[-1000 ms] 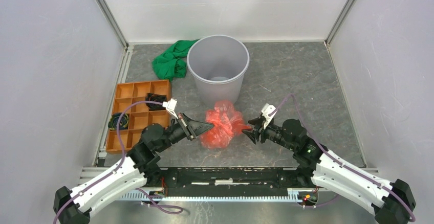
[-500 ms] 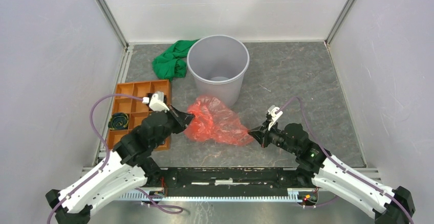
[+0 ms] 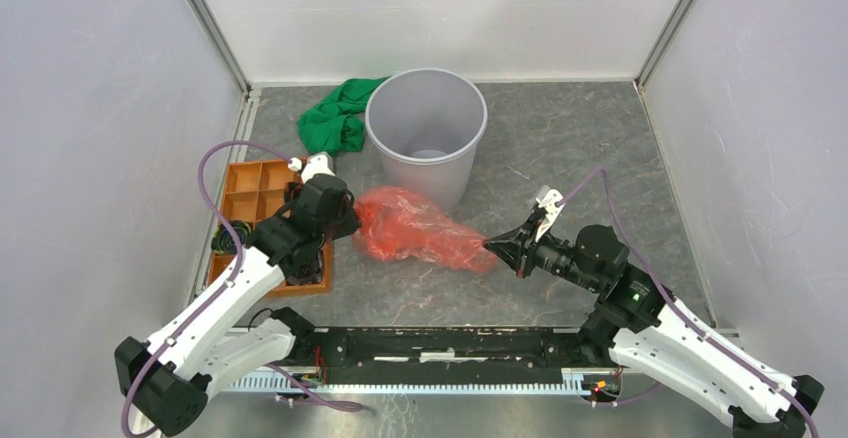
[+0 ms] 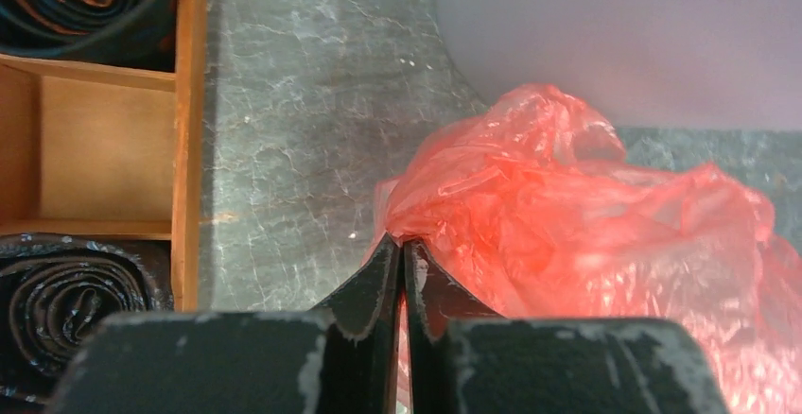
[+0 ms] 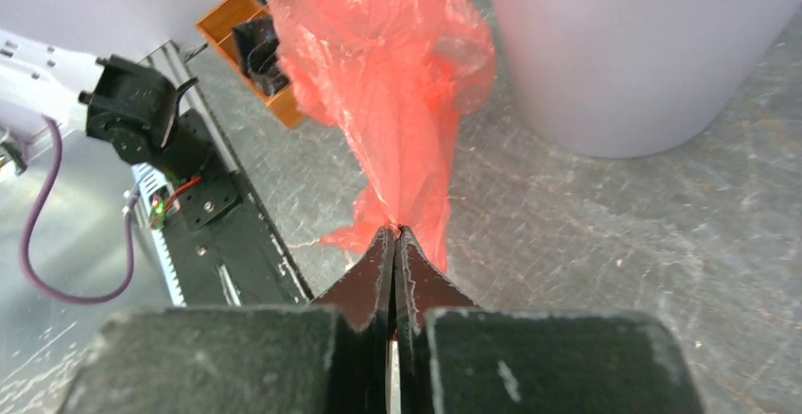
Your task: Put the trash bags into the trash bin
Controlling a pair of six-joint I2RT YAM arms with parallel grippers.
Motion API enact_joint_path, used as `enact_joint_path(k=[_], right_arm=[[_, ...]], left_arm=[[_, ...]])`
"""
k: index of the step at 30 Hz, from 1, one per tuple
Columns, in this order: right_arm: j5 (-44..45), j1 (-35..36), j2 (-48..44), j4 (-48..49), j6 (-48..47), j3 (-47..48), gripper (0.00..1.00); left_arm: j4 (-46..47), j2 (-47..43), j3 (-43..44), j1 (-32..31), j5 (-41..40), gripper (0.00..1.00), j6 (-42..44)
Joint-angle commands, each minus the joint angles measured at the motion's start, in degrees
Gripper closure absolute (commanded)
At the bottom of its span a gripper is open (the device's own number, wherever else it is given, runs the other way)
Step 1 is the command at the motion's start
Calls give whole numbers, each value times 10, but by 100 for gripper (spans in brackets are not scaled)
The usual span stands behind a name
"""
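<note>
The red translucent trash bag (image 3: 418,230) is stretched out across the table in front of the grey trash bin (image 3: 427,130). My left gripper (image 3: 352,220) is shut on the bag's left end, with the film pinched at the tips (image 4: 402,241). My right gripper (image 3: 492,246) is shut on the bag's right end (image 5: 394,229). In the right wrist view the trash bag (image 5: 383,64) runs away from the tips toward the left arm, and the trash bin (image 5: 634,45) stands at the right. In the left wrist view the trash bag (image 4: 586,234) bunches to the right of the tips.
An orange compartment tray (image 3: 248,180) with dark rolled items lies at the left, partly under my left arm, and shows in the left wrist view (image 4: 184,102). A green cloth (image 3: 335,118) lies left of the bin. Grey walls close in the table on three sides.
The right gripper closed on the bag's right end. The left arm pulled away back-left toward the tray, and the crumpled bag got stretched out between the grippers.
</note>
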Motion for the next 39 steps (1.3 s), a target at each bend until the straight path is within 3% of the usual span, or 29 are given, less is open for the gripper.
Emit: enact_joint_path(k=[1,4,8,10,12,18,25,30,36,39], right_arm=[[64,-2,7,-28,-38,53,100],[113,-1,17,-40,-40,86,100],[291,-1,22,-116,-1,143,100],[322,-2,11,-123,-32,150,100],[354,-1,2,-146,-52,165,100],[449,-1,-37,-233,-76,264,99],[285,-1,-37,-215,-152,298,99],[66,-1,18,-156,-139,240,99],[-237,6,117,74,-39,125,99],[-272,47,166,120,-51,122,99]], left_arm=[[10,-44,10,5,75,87,52],[12,-65,8,5,142,74,64],[37,-77,9,5,292,39,67],[46,-91,9,6,317,20,63],[43,-104,14,6,310,9,63],[34,-108,15,5,298,3,82],[73,-101,-5,5,324,0,74],[108,-133,-41,5,353,0,36],[148,-188,-108,6,377,0,-15],[129,-202,-114,5,363,0,-19]])
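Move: Both grippers hold the stretched red trash bag: its middle lies about 11 cm to the right of the left gripper, 2 cm nearer the bases and slightly below. From the right gripper it is 15 cm left, 7 cm ahead and 8 cm lower. The trash bin stands some 17 cm ahead and 14 cm right of the left gripper; the orange tray's middle is roughly 19 cm to that gripper's left, 5 cm ahead. Open the left gripper wide to let go of the red trash bag, drawing it back and right about 8 cm each way, slightly up, turning clockwise. Keep the right gripper shut on its end; swing it right and up some 15 cm, first forward a little, turning clockwise, then whip it back left and down, turning counter-clockwise. ##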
